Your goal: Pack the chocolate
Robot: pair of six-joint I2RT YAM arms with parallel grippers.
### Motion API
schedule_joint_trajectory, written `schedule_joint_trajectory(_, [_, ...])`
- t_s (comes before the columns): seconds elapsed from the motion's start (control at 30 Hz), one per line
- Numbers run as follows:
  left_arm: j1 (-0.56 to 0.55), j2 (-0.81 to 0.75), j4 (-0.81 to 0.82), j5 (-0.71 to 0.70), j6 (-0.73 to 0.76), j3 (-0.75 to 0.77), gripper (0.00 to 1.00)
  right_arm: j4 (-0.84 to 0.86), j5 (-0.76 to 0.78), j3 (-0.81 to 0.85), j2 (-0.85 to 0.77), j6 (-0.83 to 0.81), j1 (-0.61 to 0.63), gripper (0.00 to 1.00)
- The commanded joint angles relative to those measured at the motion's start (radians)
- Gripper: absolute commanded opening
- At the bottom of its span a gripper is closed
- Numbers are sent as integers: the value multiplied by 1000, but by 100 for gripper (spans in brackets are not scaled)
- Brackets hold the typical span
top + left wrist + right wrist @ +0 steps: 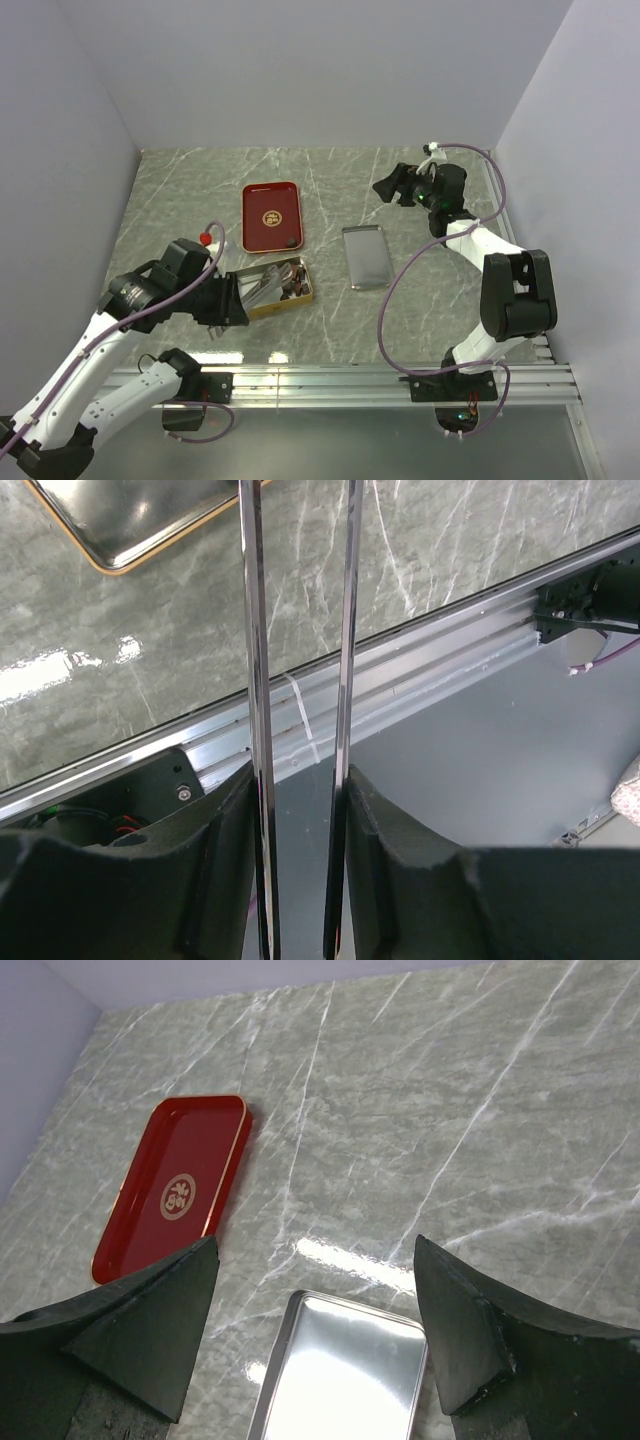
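Observation:
Several dark brown pieces of chocolate [296, 280] lie at the right end of the gold tin [268, 306]. One more piece [290, 241] sits in the near right corner of the red tray [270, 215]. My left gripper [234, 298] [300, 790] is shut on a pair of metal tongs [264, 286] [345, 630], whose two blades stand slightly apart and reach into the tin. In the left wrist view the tong tips run out of frame at the top. My right gripper [388, 187] [315, 1260] hangs open and empty over the far right of the table.
A silver lid [365, 257] [345, 1370] lies flat to the right of the tin. The aluminium rail [380, 380] [400, 670] runs along the table's near edge. Walls close in the left, back and right sides.

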Motion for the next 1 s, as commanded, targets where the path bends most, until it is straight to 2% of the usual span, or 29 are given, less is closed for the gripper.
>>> schedule_joint_trajectory(0.0, [-3,-13,21,-13,-17,5,40,17,5,33,-42,-10,-8,85])
schedule_joint_trajectory(0.23, [-1,-25,26,-81,-40,46,39,14,5,31,-43,-11,-8,85])
schedule_joint_trajectory(0.43, [-3,16,98,-198,-46,54,37,18,5,21,-57,-13,-8,85])
schedule_joint_trajectory(0.73, [-3,128,501,-388,-7,-15,39,23,-9,13,-68,-8,-10,85])
schedule_joint_trajectory(0.87, [3,254,627,-508,82,26,41,29,-15,11,-71,-5,-8,85])
schedule_joint_trajectory(0.97, [54,389,673,-499,156,103,41,31,-26,19,-62,-2,-10,85])
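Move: The last chocolate lies in the near right corner of the red tray, about 35 cm ahead of the left hand, 8 cm to its right and 18 cm below; that hand already holds the metal tongs. Between them stands the gold box, 19 cm ahead and 3 cm right. The red tray's middle is 45 cm ahead, 2 cm right; the silver lid 30 cm ahead, 29 cm right. From the right hand the chocolate is 24 cm left, 1 cm back and 17 cm below. Forward and nearly level, slowly at first and then fast, the left hand travels some 16 cm from near the gold box towards the last chocolate, carrying the tongs out over the red tray. On the way the wrist swings the tongs up and outward by a little over 20 degrees and turns some 15 degrees counter-clockwise; the fingers keep their hold on the tongs. ##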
